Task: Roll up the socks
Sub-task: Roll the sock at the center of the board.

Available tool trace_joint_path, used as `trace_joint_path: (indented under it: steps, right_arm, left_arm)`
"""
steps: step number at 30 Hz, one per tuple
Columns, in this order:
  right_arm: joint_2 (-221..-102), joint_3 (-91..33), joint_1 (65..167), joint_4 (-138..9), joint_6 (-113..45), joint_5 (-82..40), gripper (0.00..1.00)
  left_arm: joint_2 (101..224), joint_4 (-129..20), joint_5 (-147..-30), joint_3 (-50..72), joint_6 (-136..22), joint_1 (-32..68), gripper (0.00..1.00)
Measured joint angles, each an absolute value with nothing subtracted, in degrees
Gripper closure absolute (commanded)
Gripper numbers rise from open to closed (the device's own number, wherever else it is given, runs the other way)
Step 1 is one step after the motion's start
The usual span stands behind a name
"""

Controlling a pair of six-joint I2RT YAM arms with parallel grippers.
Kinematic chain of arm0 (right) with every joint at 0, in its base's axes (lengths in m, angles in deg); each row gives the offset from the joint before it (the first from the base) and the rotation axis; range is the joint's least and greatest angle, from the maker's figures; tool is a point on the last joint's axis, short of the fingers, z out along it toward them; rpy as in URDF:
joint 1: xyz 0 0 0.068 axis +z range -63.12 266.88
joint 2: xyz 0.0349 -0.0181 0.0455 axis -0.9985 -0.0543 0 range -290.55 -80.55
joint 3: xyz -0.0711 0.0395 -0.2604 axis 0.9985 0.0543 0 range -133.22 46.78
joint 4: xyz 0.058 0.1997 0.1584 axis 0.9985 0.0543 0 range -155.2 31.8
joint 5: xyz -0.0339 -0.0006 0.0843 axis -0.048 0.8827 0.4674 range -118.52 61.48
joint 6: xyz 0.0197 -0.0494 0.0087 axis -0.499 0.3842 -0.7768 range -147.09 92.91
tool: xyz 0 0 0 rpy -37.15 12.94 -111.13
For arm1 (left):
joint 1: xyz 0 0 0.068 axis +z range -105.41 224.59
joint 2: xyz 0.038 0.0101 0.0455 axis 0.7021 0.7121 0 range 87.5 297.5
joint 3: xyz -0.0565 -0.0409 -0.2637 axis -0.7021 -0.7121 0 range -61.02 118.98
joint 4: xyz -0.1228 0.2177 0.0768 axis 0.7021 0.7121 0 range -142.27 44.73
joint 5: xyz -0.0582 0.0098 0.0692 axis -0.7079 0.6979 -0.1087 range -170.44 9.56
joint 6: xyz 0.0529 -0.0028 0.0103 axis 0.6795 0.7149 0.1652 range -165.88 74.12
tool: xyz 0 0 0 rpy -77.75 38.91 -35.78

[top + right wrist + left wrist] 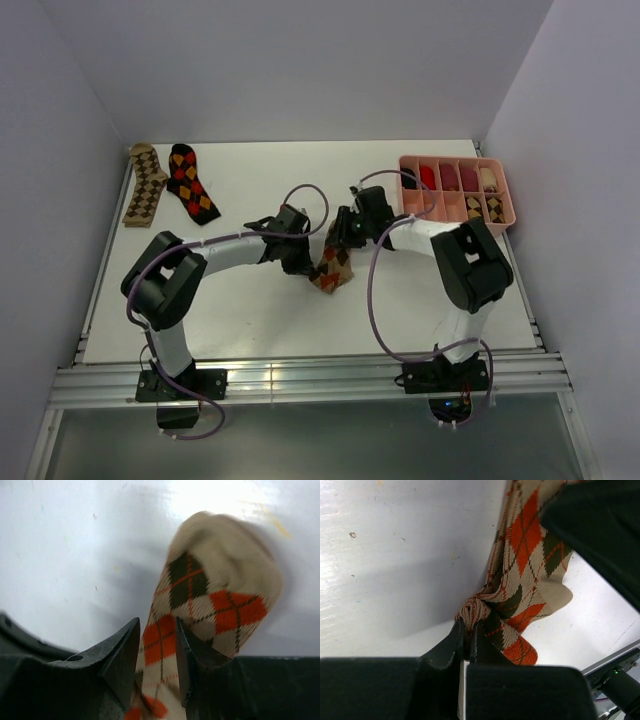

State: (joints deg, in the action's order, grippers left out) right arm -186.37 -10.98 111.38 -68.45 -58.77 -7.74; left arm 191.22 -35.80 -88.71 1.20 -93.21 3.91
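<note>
The beige-brown-orange argyle sock (333, 272) lies under both grippers at the table's middle. My left gripper (303, 262) is shut on a gathered edge of it, seen in the left wrist view (469, 624), where the sock (525, 560) spreads up and to the right. My right gripper (338, 240) is part open at the sock's other part; in the right wrist view (157, 622) the sock (220, 580) passes between the jaws. The tan-brown-cream sock (145, 183) and the black-red-orange sock (192, 183) lie flat at the far left.
A pink divided tray (506, 200) with plain rolled socks stands at the far right. White walls close in the table on the left, back and right. The metal rail (300, 380) runs along the near edge.
</note>
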Motion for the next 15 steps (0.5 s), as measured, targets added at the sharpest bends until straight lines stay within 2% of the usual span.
trace_joint_path:
  steps: [8, 15]
  right_arm:
    - [-167.77, 0.65, 114.85, -69.93, -53.96, -11.26, 0.57]
    - [-164.27, 6.25, 120.58, -71.99, -54.73, -11.59, 0.56]
  left_arm:
    - [193.03, -32.04, -88.78, 4.57, -91.79, 3.89, 0.99]
    - [193.75, -30.36, -88.69, 6.03, -91.53, 3.89, 0.99]
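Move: The sock's near end lies about 10 cm back from the right hand, 2 cm to its left and 2 cm below; the sock's far end is some 3 cm ahead of that hand, straight on and 2 cm down. The pinched corner sits in the left fingers, about 9 cm back and 8 cm left of the right hand. From the left hand, the near end is roughly 5 cm to the right, 1 cm back and 2 cm below. Right hand arcs back some 9 cm, rising then dipping, towards the sock's near end; left keeps its pinch. ##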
